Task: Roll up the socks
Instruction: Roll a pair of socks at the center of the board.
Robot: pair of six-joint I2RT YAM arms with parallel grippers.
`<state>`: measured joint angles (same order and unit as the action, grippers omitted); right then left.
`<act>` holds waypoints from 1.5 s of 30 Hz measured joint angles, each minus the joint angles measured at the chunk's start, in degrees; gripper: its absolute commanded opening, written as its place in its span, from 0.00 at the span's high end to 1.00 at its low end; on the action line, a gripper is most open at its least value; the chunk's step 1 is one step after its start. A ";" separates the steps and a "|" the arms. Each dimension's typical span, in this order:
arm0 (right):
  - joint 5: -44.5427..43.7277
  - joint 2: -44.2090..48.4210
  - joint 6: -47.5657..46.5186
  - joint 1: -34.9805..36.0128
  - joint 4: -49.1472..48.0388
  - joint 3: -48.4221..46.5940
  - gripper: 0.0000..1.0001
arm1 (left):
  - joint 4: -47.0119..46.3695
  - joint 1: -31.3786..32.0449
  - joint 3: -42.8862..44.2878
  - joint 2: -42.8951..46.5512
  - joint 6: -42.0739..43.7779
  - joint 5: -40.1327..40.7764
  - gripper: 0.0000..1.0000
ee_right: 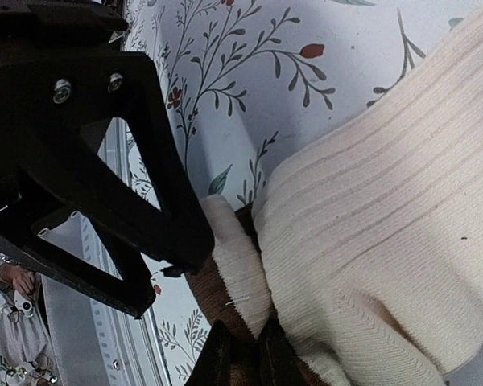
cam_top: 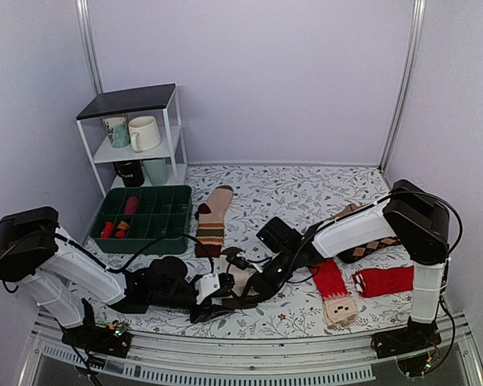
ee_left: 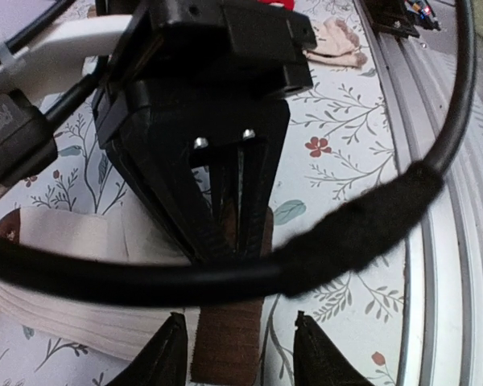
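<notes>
A cream-white sock (cam_top: 235, 277) with a dark brown cuff lies bunched near the table's front edge, between the two arms. My right gripper (ee_right: 245, 363) is shut on the brown cuff (ee_right: 217, 293), with the ribbed cream fabric (ee_right: 370, 241) folded beside its fingers. In the left wrist view the right gripper (ee_left: 225, 233) pinches the far end of the cuff (ee_left: 229, 338). My left gripper (ee_left: 241, 355) stands open, one finger on each side of the cuff and neither touching it. From above, the left gripper (cam_top: 212, 291) faces the right gripper (cam_top: 243, 296) closely.
A tan striped sock (cam_top: 213, 219) lies behind, beside a green compartment tray (cam_top: 177, 241). Red socks (cam_top: 384, 281) and an argyle sock (cam_top: 370, 244) lie at right. A white shelf (cam_top: 175, 133) holds mugs. A black cable (ee_left: 362, 225) crosses the left wrist view. The metal rail (cam_top: 249, 358) edges the front.
</notes>
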<state>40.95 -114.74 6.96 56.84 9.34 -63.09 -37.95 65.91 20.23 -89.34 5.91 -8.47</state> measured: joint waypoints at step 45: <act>-4.63 8.94 4.17 0.04 -13.79 13.44 0.52 | -3.21 -0.17 0.20 -5.62 -10.54 -4.17 1.00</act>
<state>36.32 -105.80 11.14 56.88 -4.45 -49.65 -41.17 65.73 20.43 -94.96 -4.62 -12.64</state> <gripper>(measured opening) 0.413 0.114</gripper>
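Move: The brown sock roll's middle lies about 5 cm right of my left hand, level with it front to back and 3 cm lower; its left end is nearly under those open fingers. My right hand already pinches the roll, with the middle about 1 cm to its left. From my left hand, the flat cream leg lies some 8 cm ahead and 5 cm right, the striped sock about 27 cm ahead and 2 cm left. I sink my left hand about 2.5 cm with fingers open around the roll's left end, then close them to pinch it, easing back about 1 cm and swinging the fingertips back some 10 degrees. My right hand keeps its pinch, drawing back about 1 cm as its fingers tip slightly backward, and only once my left hand has hold does it open and start off to the right and up. ##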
